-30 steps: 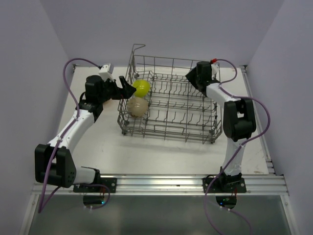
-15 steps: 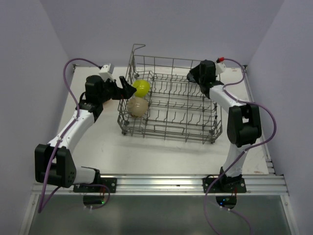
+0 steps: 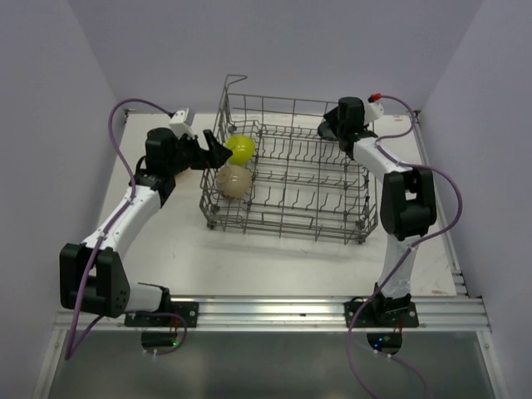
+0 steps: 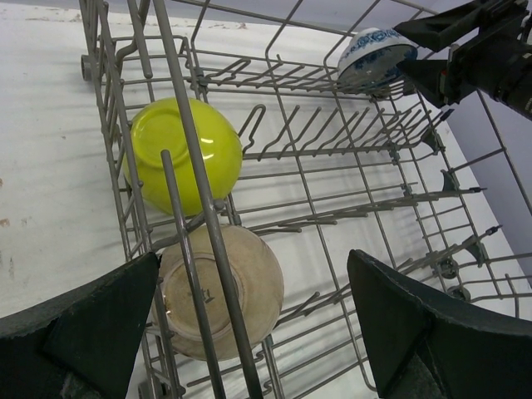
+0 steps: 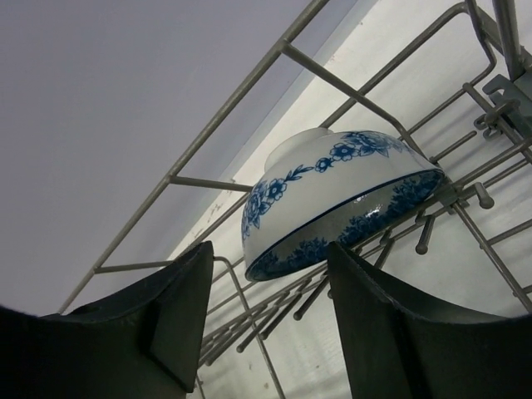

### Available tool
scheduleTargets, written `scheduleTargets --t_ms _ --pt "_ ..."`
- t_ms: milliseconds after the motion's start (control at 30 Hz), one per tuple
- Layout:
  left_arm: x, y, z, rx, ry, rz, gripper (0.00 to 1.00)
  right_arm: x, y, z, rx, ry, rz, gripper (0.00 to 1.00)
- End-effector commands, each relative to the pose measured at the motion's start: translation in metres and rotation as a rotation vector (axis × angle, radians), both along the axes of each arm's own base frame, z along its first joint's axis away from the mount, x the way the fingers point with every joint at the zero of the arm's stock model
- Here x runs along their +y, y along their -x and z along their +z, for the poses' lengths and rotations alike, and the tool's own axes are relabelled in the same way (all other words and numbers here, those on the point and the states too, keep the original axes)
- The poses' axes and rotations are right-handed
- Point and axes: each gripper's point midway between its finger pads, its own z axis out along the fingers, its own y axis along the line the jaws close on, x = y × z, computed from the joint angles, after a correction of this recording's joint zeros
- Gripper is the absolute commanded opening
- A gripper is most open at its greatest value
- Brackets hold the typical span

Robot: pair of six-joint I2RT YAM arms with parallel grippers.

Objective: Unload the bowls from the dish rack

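Observation:
The grey wire dish rack stands mid-table. A lime-yellow bowl and a beige bowl stand on edge at its left end. My left gripper is open just outside the rack's left wall, facing these two bowls and touching neither. A white bowl with blue pattern rests tilted on tines at the back right corner. My right gripper is open, its fingertips just short of that bowl's rim.
Rows of upright tines fill the rack floor. A raised wire loop stands at the rack's back left corner. Rack wall wires cross close above my right gripper. Purple walls close in the table on three sides.
My right gripper has swung toward the rack's back right corner, its wrist has turned, and its jaws have widened slightly. The left arm and both left-end bowls have not moved.

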Motion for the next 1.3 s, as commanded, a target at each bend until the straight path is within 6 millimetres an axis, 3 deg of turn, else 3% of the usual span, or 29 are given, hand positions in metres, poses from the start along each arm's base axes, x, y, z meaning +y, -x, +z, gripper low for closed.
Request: scheduleTargets --t_ms 0,267,500,633,667,700,800,833,900,1033,1267 --pt "-0.007 -0.007 0.022 -0.055 0.027 -0.025 1.00 -0.005 -0.013 0.011 -0.032 0.000 -0.049 0.59" --pt "-0.008 -0.007 0.021 -0.053 0.029 -0.027 1.00 -0.003 -0.023 -0.004 -0.018 -0.001 -0.053 0.38" --pt "-0.007 -0.008 0.019 -0.051 0.024 -0.024 1.00 -0.002 -0.016 0.009 -0.032 -0.001 -0.033 0.01" --pt "-0.007 -0.009 0.015 -0.042 0.019 -0.022 1.00 0.000 -0.004 0.020 -0.039 -0.013 -0.006 0.00" --pt "-0.006 -0.009 0.015 -0.042 0.017 -0.021 1.00 0.000 0.002 0.014 -0.030 -0.014 0.000 0.00" --pt "-0.007 -0.010 0.012 -0.033 0.017 -0.020 1.00 0.001 0.007 0.029 -0.056 -0.026 0.008 0.00" --pt "-0.006 -0.012 0.009 -0.027 0.012 -0.018 1.00 0.002 0.020 0.030 -0.061 -0.030 0.029 0.00" --pt "-0.006 -0.012 0.009 -0.027 0.010 -0.017 1.00 0.002 0.025 0.045 -0.086 -0.032 0.041 0.00" --pt "-0.004 -0.013 0.007 -0.026 0.000 -0.008 1.00 0.003 0.033 0.051 -0.097 -0.028 0.055 0.00" --pt "-0.003 -0.015 0.002 -0.016 -0.009 -0.004 1.00 0.003 0.045 0.081 -0.140 0.008 0.105 0.00" --pt "-0.003 -0.016 0.000 -0.009 -0.011 -0.006 1.00 0.017 0.065 0.112 -0.180 -0.014 0.249 0.00"
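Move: The blue-flowered bowl, upside down at the rear of the rack, lies straight ahead of the right gripper, about 5 cm farther out and 5 cm lower. The green bowl sits some 28 cm to that gripper's left and 7 cm back, the tan bowl roughly 30 cm left and 18 cm back, both about 8 cm below. From the left gripper, the blue-flowered bowl is about 23 cm ahead, 32 cm right and 10 cm lower. Ease the right gripper down and forward about 2 cm each way, edging slightly left, and shut the half-open fingers on the left part of the blue-flowered bowl's rim. Keeping that pinch, draw back about 7 cm towards the base and lift some 8 cm, rising most at the end as the wrist turns about 10 degrees counter-clockwise. ##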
